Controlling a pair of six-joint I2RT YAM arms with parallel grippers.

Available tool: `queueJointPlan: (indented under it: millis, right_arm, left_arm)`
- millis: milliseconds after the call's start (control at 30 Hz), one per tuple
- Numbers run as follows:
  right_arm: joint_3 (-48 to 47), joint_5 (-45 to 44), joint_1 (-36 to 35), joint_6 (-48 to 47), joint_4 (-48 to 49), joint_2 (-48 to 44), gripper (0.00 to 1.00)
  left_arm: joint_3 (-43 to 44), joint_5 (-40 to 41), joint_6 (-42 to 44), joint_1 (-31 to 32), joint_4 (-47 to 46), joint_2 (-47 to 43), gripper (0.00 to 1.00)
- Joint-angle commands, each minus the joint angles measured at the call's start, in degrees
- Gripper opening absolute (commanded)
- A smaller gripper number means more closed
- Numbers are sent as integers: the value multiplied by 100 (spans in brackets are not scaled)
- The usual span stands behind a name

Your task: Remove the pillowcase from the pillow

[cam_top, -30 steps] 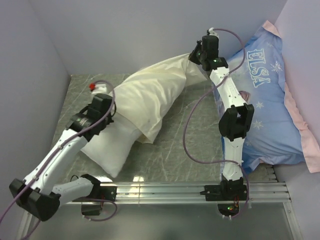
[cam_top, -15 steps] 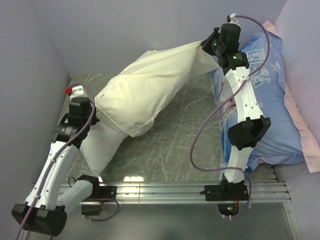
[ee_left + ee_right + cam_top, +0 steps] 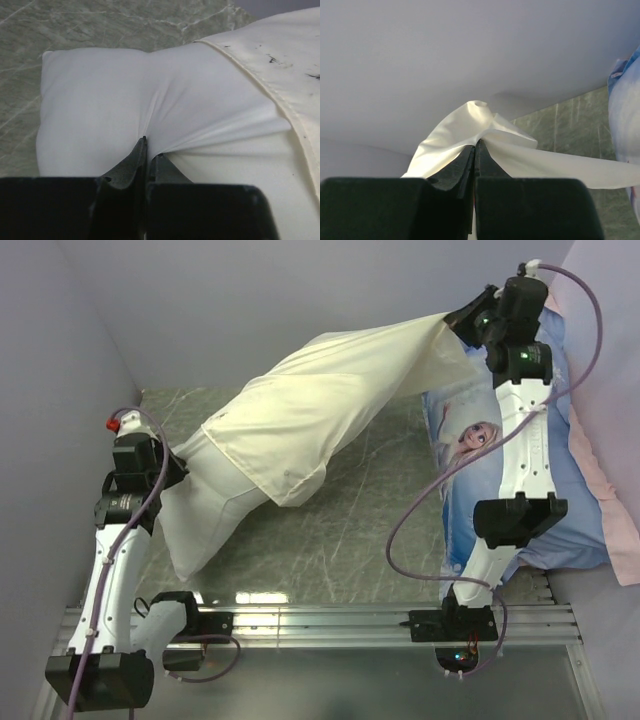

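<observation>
The cream pillowcase (image 3: pixel 320 405) hangs stretched in the air from upper right down to the left. My right gripper (image 3: pixel 462 318) is shut on its closed end (image 3: pixel 477 117), high near the back wall. The white pillow (image 3: pixel 205 515) sticks out of the case's open hem (image 3: pixel 265 87) at the lower left, its far part still inside. My left gripper (image 3: pixel 170 468) is shut on a pinch of the pillow's white cover (image 3: pixel 95 105), with folds running out from the fingertips (image 3: pixel 141 145).
A large blue Elsa-printed pillow (image 3: pixel 560 440) with a pink edge lies at the right, under my right arm. Grey walls close in on the left, back and right. The marbled table top (image 3: pixel 340 540) ends at a metal rail (image 3: pixel 330 620) in front.
My right gripper has pulled the pillowcase up and to the right. My left gripper has drawn the pillow left and nearer, so more white pillow shows outside the case.
</observation>
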State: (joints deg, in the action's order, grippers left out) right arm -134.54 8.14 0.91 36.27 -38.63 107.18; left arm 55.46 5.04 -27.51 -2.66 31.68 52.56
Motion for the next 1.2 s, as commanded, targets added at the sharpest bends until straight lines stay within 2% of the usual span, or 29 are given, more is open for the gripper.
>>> queueJointPlan:
  millis: [0,100,267,533,800,1000,1167]
  right_arm:
    - [-117,-1368,928,196,1710,-873,0]
    - [-343,-1271,1043,266,1693,-883,0]
    - [32,-1280,1157,433,1938,-1198,0]
    - [-142,-1376,1342,653,1903,-1295,0]
    - [-126,-1008,1834,987,1973,-1454,0]
    - [277,-701,1834,1189,2227,-1506,0]
    - [183,-349,1396,883,2194,-1314,0]
  left_arm:
    - [0,1166,-114,-639,198,-184,0]
    - [52,999,-246,-833,172,-175,0]
    - [114,946,-422,-982,128,-149,0]
    - [167,955,-545,-1210,-4,-88,0]
    - [105,604,-826,-1510,-285,158,0]
    - [158,551,-976,-1527,-320,88,0]
    - [202,209,-1002,-1536,-425,79,0]
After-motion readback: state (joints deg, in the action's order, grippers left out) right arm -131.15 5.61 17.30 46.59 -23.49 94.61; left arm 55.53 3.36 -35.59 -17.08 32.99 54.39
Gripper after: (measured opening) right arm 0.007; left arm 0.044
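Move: The pillow is still partly inside the pillowcase; its middle is roughly 15 cm right of the left hand, 3 cm ahead and 12 below, and the left fingers already grip its near-left part. The case's open hem crosses it about 13 cm to that hand's right, level fore-and-aft, 10 lower. From the right hand, already holding the case's closed end, the pillow's middle lies some 39 cm left, 27 back, 33 below; the Elsa pillow about 17 right, 22 back, 35 below. The pillowcase, still pinched by its closed end, is drawn off the pillow: the right hand first pulls up and back some 8 cm, pauses, then sweeps right and further up, ending about 15 cm higher and 13 to the right, wrist tipping up and turning clockwise. The left keeps its pinch on the pillow and holds nearly in place, rising slightly, then late on moves 5 cm left and a little down, turning counter-clockwise. ##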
